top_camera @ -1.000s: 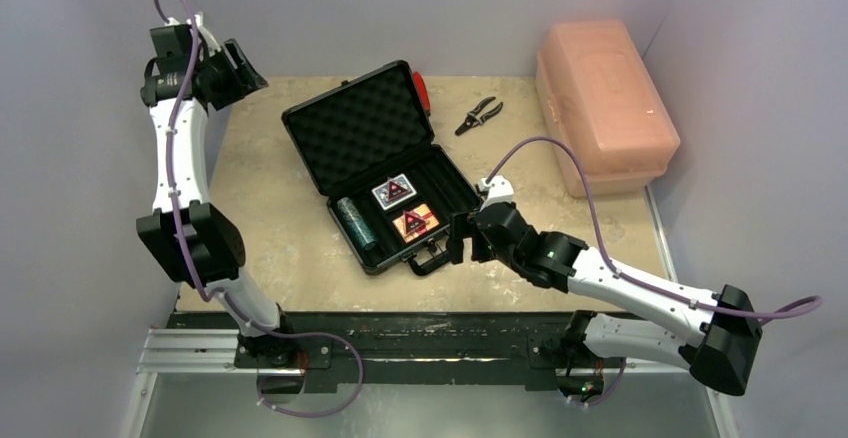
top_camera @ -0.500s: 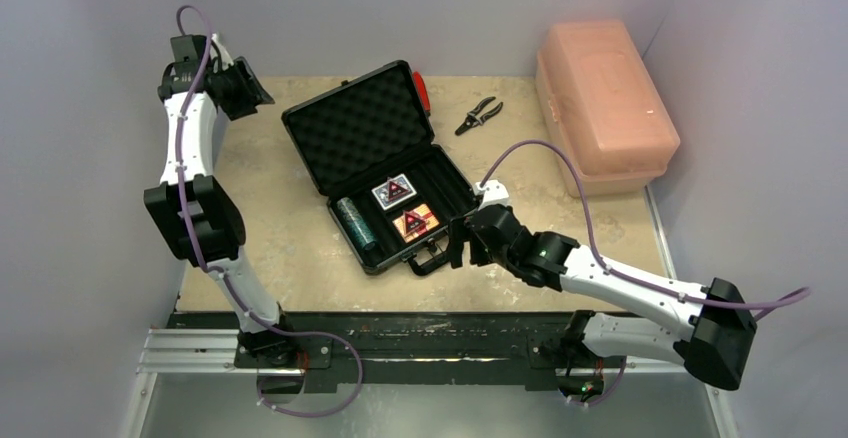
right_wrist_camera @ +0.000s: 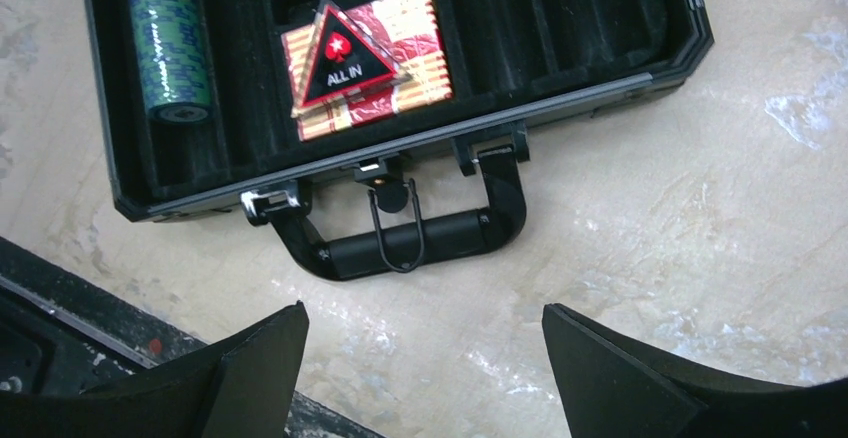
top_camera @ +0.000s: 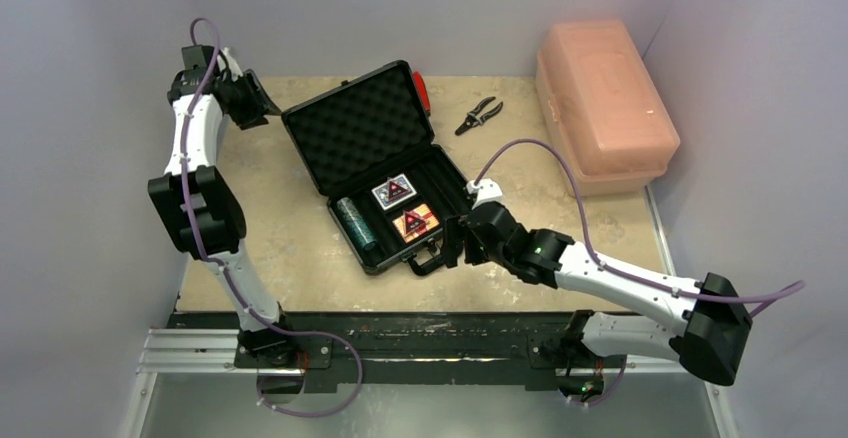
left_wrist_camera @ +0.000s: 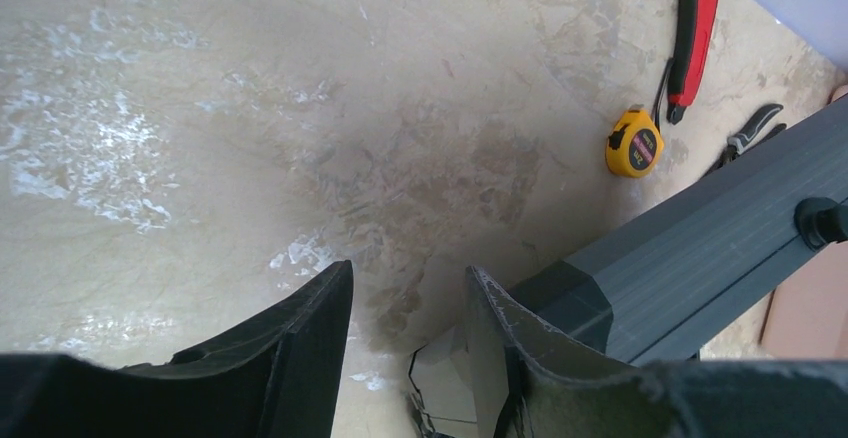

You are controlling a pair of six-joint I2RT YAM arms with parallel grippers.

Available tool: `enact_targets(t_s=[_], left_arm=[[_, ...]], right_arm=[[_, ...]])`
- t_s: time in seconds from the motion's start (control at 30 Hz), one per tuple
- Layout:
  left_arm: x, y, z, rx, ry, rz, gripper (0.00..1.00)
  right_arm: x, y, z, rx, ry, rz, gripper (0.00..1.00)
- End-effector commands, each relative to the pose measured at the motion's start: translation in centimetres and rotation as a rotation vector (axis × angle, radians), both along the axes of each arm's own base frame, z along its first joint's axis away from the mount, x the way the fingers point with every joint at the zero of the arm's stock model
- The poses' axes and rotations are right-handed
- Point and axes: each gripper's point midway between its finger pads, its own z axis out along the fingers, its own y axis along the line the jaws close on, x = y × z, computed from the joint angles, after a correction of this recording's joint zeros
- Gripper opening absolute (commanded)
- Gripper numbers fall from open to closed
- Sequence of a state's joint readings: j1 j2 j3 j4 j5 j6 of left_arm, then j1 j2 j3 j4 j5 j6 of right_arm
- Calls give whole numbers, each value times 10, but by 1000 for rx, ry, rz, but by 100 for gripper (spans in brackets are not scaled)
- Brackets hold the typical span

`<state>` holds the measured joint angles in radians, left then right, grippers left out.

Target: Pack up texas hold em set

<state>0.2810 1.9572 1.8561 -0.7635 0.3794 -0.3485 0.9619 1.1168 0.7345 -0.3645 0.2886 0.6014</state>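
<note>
The black briefcase (top_camera: 362,128) lies open mid-table, its foam-lined lid tilted back. In its base sit a teal chip roll (top_camera: 352,220), a blue deck (top_camera: 392,193) and an orange-red deck (top_camera: 415,222), each deck with a red-black triangle on top. My left gripper (top_camera: 262,108) is open and empty behind the lid's far left corner; the lid's grey outer shell (left_wrist_camera: 700,248) shows beside its right finger (left_wrist_camera: 510,338). My right gripper (right_wrist_camera: 425,323) is open wide and empty, just in front of the case handle (right_wrist_camera: 400,238), apart from it. The chip roll (right_wrist_camera: 165,33) and orange-red deck (right_wrist_camera: 365,58) show above.
A large pink plastic box (top_camera: 603,106) stands at the back right. Pliers (top_camera: 480,115) and a red-handled tool (top_camera: 422,90) lie behind the case. A yellow tape measure (left_wrist_camera: 633,143) lies behind the lid near the red-handled tool (left_wrist_camera: 695,28).
My left gripper has swung right and down toward the lid's far left corner. My right gripper has barely moved in front of the case handle.
</note>
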Motion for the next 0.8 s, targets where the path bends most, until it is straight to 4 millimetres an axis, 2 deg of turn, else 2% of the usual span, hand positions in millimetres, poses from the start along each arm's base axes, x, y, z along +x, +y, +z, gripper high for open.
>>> enact_targets(t_s=[0.0,0.2,0.37,0.6,0.77], left_arm=[[4,-13,-2,-38,-21,-50,44],[1,-25,-6,-75,-7,-83,44],[-3,-34,5,-103,-46,-124,44],[-10,-47,17,-137,-98,-168,45],[-17,-55,23,-150,-117,-192,45]], right_arm=[[17,30,41,90,-64,36,91],[40,63,79,149,-83,61,87],[67,89,110,265,-79,54,80],[114,118,152,407,-79,-33,59],[148,136,170,488,-63,-80,40]])
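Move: The open case lid's middle stands about 26 cm ahead of the right hand, 18 cm to its left and some 2 cm above. The case handle is roughly 2 cm ahead, 3 cm left and 7 cm down; the orange card box is 10 cm ahead, 8 cm left and also 7 cm down. From the left hand, beside the lid's upper left corner, the lid's middle lies about 20 cm right, 3 cm back and 5 cm lower. Swing the open, empty right gripper up, forward and left, about 12 cm each way, off the handle side and over the case towards the lid, rolling it some 20 degrees so its left side rises and closing the fingers to about half. Meanwhile keep the left gripper at the lid's upper left corner and ease it about 2 cm right and a little down, fingers unchanged. ##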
